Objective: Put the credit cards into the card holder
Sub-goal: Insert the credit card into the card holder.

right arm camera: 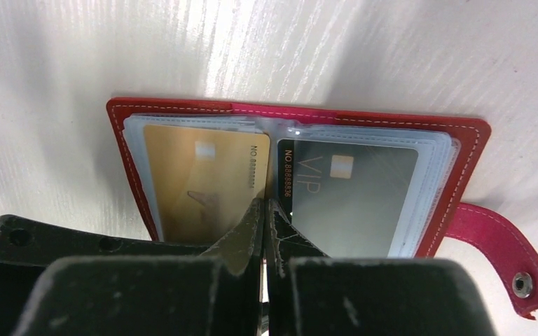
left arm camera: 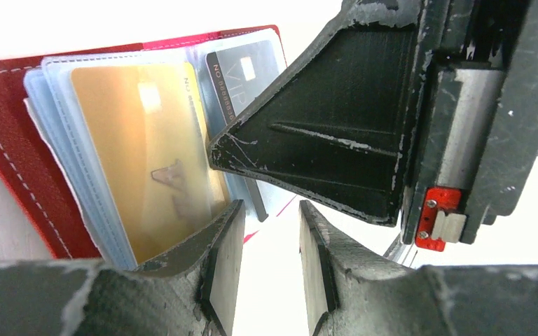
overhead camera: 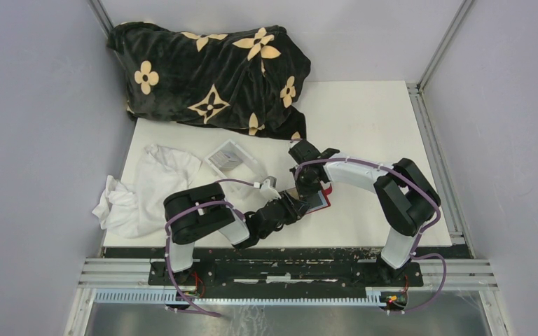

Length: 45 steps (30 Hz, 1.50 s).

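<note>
The red card holder [right arm camera: 473, 150] lies open and flat on the white table, its snap tab [right arm camera: 504, 259] out to the right. A yellow-orange credit card [right arm camera: 203, 182] sits in the left clear sleeve and a grey one [right arm camera: 357, 196] in the right sleeve. My right gripper [right arm camera: 265, 204] is shut, its tips down on the fold between the two cards. The left wrist view shows the same holder [left arm camera: 7, 140] with the yellow-orange card [left arm camera: 140, 140] and the grey card [left arm camera: 242, 73]. My left gripper [left arm camera: 270, 206] stands open and empty at the holder's near edge, just below the right gripper's fingers [left arm camera: 322, 140].
A black blanket with tan flowers [overhead camera: 210, 70] lies bunched at the back left. White cloth [overhead camera: 147, 185] is heaped on the left, with a clear plastic box [overhead camera: 230, 157] beside it. Both arms meet over the red holder [overhead camera: 324, 199] at the table's [overhead camera: 371, 119] front middle.
</note>
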Motion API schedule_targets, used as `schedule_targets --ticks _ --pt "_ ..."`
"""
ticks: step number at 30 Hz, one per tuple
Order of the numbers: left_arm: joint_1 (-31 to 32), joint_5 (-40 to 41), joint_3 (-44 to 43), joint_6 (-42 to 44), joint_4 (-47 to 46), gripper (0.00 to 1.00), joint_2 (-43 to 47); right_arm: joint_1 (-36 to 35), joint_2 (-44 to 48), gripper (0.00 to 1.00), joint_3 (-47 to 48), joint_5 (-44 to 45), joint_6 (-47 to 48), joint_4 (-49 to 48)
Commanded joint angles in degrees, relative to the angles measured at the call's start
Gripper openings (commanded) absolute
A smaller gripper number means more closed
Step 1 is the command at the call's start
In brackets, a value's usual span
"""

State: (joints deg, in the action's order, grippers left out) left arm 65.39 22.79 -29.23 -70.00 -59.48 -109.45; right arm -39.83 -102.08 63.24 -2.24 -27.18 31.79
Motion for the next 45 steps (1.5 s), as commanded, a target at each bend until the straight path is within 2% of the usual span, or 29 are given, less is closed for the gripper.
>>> schedule_targets --ticks 1,15,22,28,31,37,41,45 --pt "0.18 1.55 2.67 2.11 8.43 0.43 -0.77 1.13 0.65 0.02 -0.87 5.05 0.77 1.11" --pt "-0.27 3.32 3.67 2.51 9.47 0.43 1.07 1.37 1.54 0.03 0.45 5.88 1.22 1.94" --pt "-1.17 3.70 2.54 7.73 9.22 0.45 7.39 1.37 2.74 0.22 5.66 2.29 1.25 1.69" --pt "-1.19 7.33 1.38 12.76 18.69 0.51 18.54 1.37 3.95 0.32 8.68 2.85 0.83 1.92" --pt "-1.23 8.48 2.89 12.51 22.17 0.56 22.80 1.37 6.28 0.36 7.78 5.05 0.89 1.60" --pt "-2.54 7.23 7.75 10.97 22.00 0.67 26.20 1.39 13.36 0.41 1.55 10.57 -0.06 -1.88" --pt "-4.86 2.53 9.09 11.68 16.88 0.69 25.98 1.39 18.53 0.41 -0.86 17.25 0.77 -5.07" --pt "-5.02 2.51 3.60 12.23 20.70 0.66 24.74 1.36 20.51 0.39 -1.20 29.16 0.33 -11.51"
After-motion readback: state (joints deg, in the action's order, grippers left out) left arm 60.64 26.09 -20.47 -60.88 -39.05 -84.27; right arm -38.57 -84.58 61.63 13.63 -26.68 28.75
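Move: The grey credit card being worked into its pocket has its middle about 3 cm to the right and 2 cm ahead of the right hand's shut tips, which sit at the open card holder's spine. The holder's middle is about 1 cm ahead, the gold card some 3 cm to the left and level, and all lie about 1 cm below. From the left hand, which is at the holder's near edge, the grey card is about 5 cm ahead, 2 cm to the right and 2 cm down. With its shut fingertips at the grey card's inner edge, the right hand first pushes about 1 cm to the right while the left hand's part-open fingers drag the holder's near edge about as far left; then the right pauses. Both then come free and open wider: the right rises about 10 cm, going some 5 cm forward and a little to the right as its fingers swing forward about 25 degrees, while the left arcs up and over and partly down again, ending some 8 cm to the left. ##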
